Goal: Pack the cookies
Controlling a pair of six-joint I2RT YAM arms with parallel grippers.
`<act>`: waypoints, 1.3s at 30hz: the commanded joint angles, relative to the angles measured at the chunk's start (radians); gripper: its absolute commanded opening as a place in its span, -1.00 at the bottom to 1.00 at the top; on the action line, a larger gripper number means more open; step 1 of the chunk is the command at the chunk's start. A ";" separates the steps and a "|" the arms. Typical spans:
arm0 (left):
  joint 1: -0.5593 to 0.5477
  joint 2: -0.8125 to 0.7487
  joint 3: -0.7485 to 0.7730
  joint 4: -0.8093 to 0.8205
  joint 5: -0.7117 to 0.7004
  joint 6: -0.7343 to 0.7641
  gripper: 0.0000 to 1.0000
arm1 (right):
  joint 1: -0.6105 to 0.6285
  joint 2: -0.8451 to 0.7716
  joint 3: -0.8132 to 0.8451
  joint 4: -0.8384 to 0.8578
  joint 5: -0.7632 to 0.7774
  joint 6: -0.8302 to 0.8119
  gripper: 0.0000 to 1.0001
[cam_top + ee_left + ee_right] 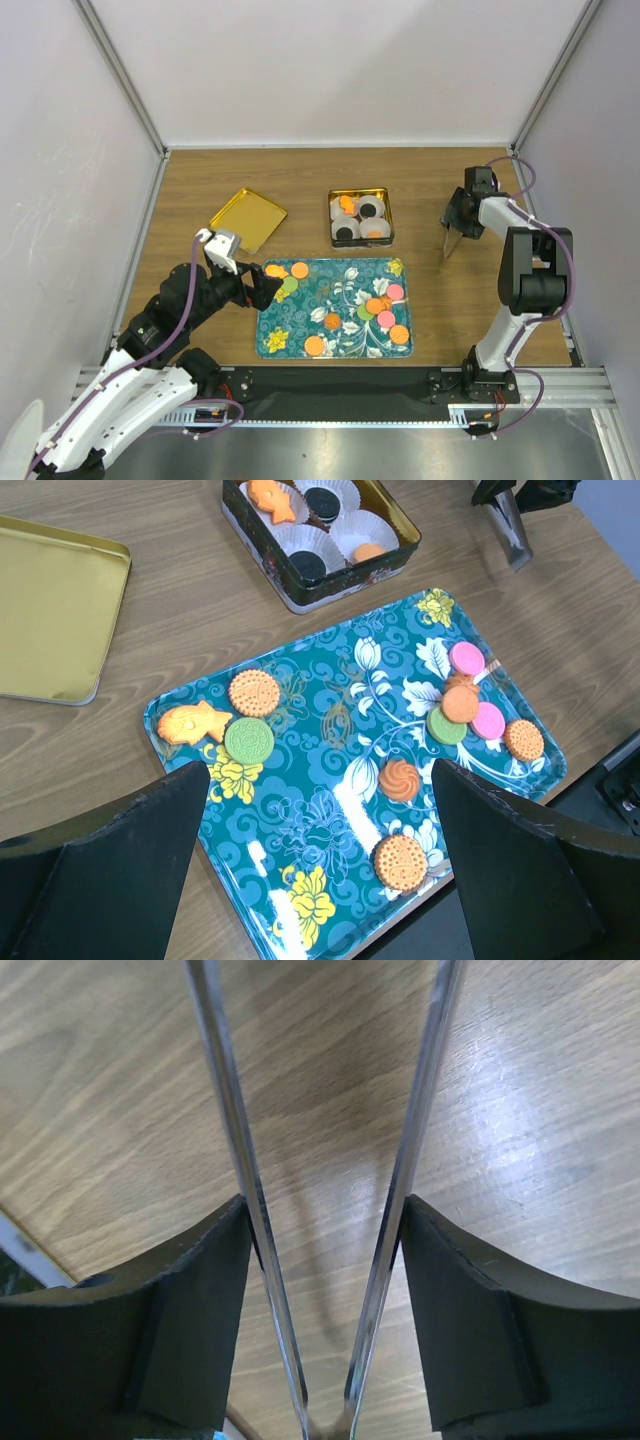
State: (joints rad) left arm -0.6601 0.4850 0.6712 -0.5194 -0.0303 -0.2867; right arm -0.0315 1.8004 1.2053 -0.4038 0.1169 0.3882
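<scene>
Several cookies lie on the teal flowered tray [300, 318]: an orange and green group at its left end [285, 272] and a pink, green and orange cluster at the right [385, 305]. In the left wrist view I see a green cookie [249, 740], a fish-shaped orange one [193, 723] and a swirled orange one [402, 779]. The dark tin [390, 215] holds paper cups with orange and black cookies [346, 204]. My left gripper [262, 287] hovers open over the tray's left part [320, 770]. My right gripper [462, 215] is partly open around metal tongs [230, 1140], right of the tin.
A gold lid [248, 219] lies on the wooden table left of the tin, also seen as the gold lid [55, 610] from the left wrist. The tongs' tips [447, 250] point down at bare wood. White walls enclose the table on three sides.
</scene>
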 commanded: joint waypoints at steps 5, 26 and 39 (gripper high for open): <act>-0.007 0.030 0.025 0.021 0.009 0.007 0.99 | -0.007 0.039 0.023 0.019 -0.031 -0.022 0.40; -0.009 0.113 0.027 0.013 -0.036 -0.006 1.00 | -0.010 -0.255 -0.136 -0.009 -0.054 -0.006 0.99; -0.006 0.207 0.070 -0.010 -0.097 -0.012 1.00 | 0.197 -0.650 -0.223 -0.047 -0.028 0.021 0.99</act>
State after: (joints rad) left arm -0.6609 0.6754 0.6788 -0.5350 -0.0853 -0.2882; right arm 0.0986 1.2106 0.9878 -0.4400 0.0528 0.3939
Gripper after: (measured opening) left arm 0.996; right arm 0.994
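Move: About 4 cm below the right hand, and barely 1 cm back and 1 cm left, is the bare table where the held tongs are to be laid; the cookie tin stands some 24 cm left and 3 cm ahead, the teal tray's middle about 32 cm left and 20 cm back. From the left hand the gold lid lies roughly 25 cm ahead, 9 cm left and 20 cm down, the fish cookie 10 cm ahead, 1 cm left, equally low. Easing down some 2.5 cm to the table, the right hand opens its fingers wide and lets go of the tongs, then climbs about 15 cm clear while drawing back and finally swinging left, the fingers tipping up towards forward. Meanwhile the open, empty left hand sinks about 4 cm and edges forward, tilting slightly downward. ##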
